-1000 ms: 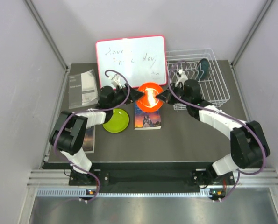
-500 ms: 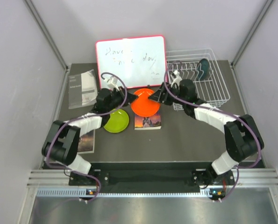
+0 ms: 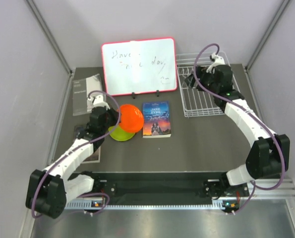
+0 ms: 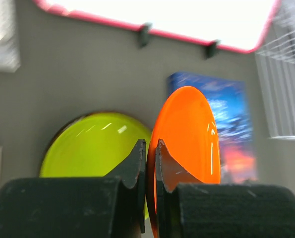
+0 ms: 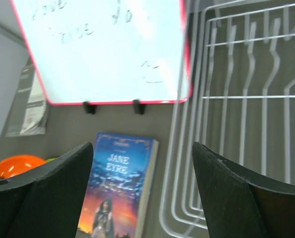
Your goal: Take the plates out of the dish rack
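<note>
My left gripper (image 3: 118, 118) (image 4: 151, 148) is shut on the rim of the orange plate (image 3: 131, 117) (image 4: 187, 139). It holds the plate on edge just above the lime green plate (image 3: 118, 134) (image 4: 88, 148), which lies flat on the table. My right gripper (image 3: 189, 82) (image 5: 142, 148) is open and empty, held over the left part of the white wire dish rack (image 3: 206, 106) (image 5: 246, 89). The orange plate also shows in the right wrist view (image 5: 13, 166). The dark teal plate and the dark red plate are hidden or out of view.
A paperback book (image 3: 156, 119) (image 5: 117, 188) lies between the plates and the rack. The red-framed whiteboard (image 3: 139, 66) (image 5: 102, 49) stands at the back. A grey leaflet (image 3: 87, 94) and a card (image 3: 90, 151) lie at the left.
My right gripper let go of the orange plate and moved back up over the rack. My left gripper carried the plate left, from over the book to over the lime green plate.
</note>
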Available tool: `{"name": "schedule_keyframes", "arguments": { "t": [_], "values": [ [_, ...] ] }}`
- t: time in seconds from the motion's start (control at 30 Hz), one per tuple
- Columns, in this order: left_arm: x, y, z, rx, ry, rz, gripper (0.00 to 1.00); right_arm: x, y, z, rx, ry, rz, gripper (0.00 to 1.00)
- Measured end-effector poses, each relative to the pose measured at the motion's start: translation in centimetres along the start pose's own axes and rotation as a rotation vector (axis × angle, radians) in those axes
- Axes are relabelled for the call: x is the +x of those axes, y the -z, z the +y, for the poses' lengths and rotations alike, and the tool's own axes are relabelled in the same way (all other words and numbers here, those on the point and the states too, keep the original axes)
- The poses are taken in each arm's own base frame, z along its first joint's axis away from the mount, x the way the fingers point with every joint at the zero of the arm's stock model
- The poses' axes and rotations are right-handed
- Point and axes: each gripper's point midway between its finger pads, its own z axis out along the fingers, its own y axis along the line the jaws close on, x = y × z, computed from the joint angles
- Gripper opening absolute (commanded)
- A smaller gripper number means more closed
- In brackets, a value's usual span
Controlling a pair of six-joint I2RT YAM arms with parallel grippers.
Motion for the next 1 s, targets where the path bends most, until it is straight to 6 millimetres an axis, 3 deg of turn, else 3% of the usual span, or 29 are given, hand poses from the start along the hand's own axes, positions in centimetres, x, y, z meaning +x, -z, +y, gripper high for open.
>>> {"name": "schedule_keyframes", "arguments": {
  "t": [0.17,0.23,0.37,0.6,0.87,1.0],
  "values": [
    [4.8,1.2,5.0,-0.162,-0.012,0.086,0.0,-1.9,0.6,-2.9,0.08,0.017,-0.017,0.82],
    [5.7,1.5,5.8,-0.189,0.002,0.095,0.0,-3.0,0.5,-3.4,0.093,0.026,-0.033,0.81],
    [5.2,2.0,6.4,-0.212,0.01,0.055,0.0,-4.2,-0.2,-4.0,0.102,0.038,-0.049,0.82],
    [4.0,3.0,7.3,-0.256,0.015,-0.018,0.0,-2.2,-1.9,-5.3,0.111,0.02,0.01,0.82],
    [0.8,4.8,7.4,-0.268,0.048,-0.17,0.0,-0.7,-2.8,-5.3,0.085,-0.009,0.056,0.82],
    [1.0,4.5,8.7,-0.338,0.036,-0.168,0.0,-0.7,-2.9,-5.0,0.066,-0.016,0.06,0.82]
  ]
}}
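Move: The left gripper holds the orange plate; the green-on-red stack it is taken to lies roughly beneath, about 2 cm back, 2 cm to the left and 14 cm down. The Jane Eyre book lies 15 cm right and 2 cm ahead of that gripper, the Tale of Two Cities book 18 cm left and 9 cm back. The dark plate is about 8 cm ahead, 10 cm right and 14 cm below the empty right gripper; the dish rack's middle is 5 cm ahead, 8 cm right, 20 cm down. Bring the left gripper about 8 cm left and 4 cm back to carry the orange plate over the stack: dip some 6 cm first, ease partly back up, turn about 20 degrees counter-clockwise, and keep the pinch on its rim. Meanwhile take the wide-open right gripper forward and right over the rack towards the dark plate, rising slightly, then sink about 4 cm. ##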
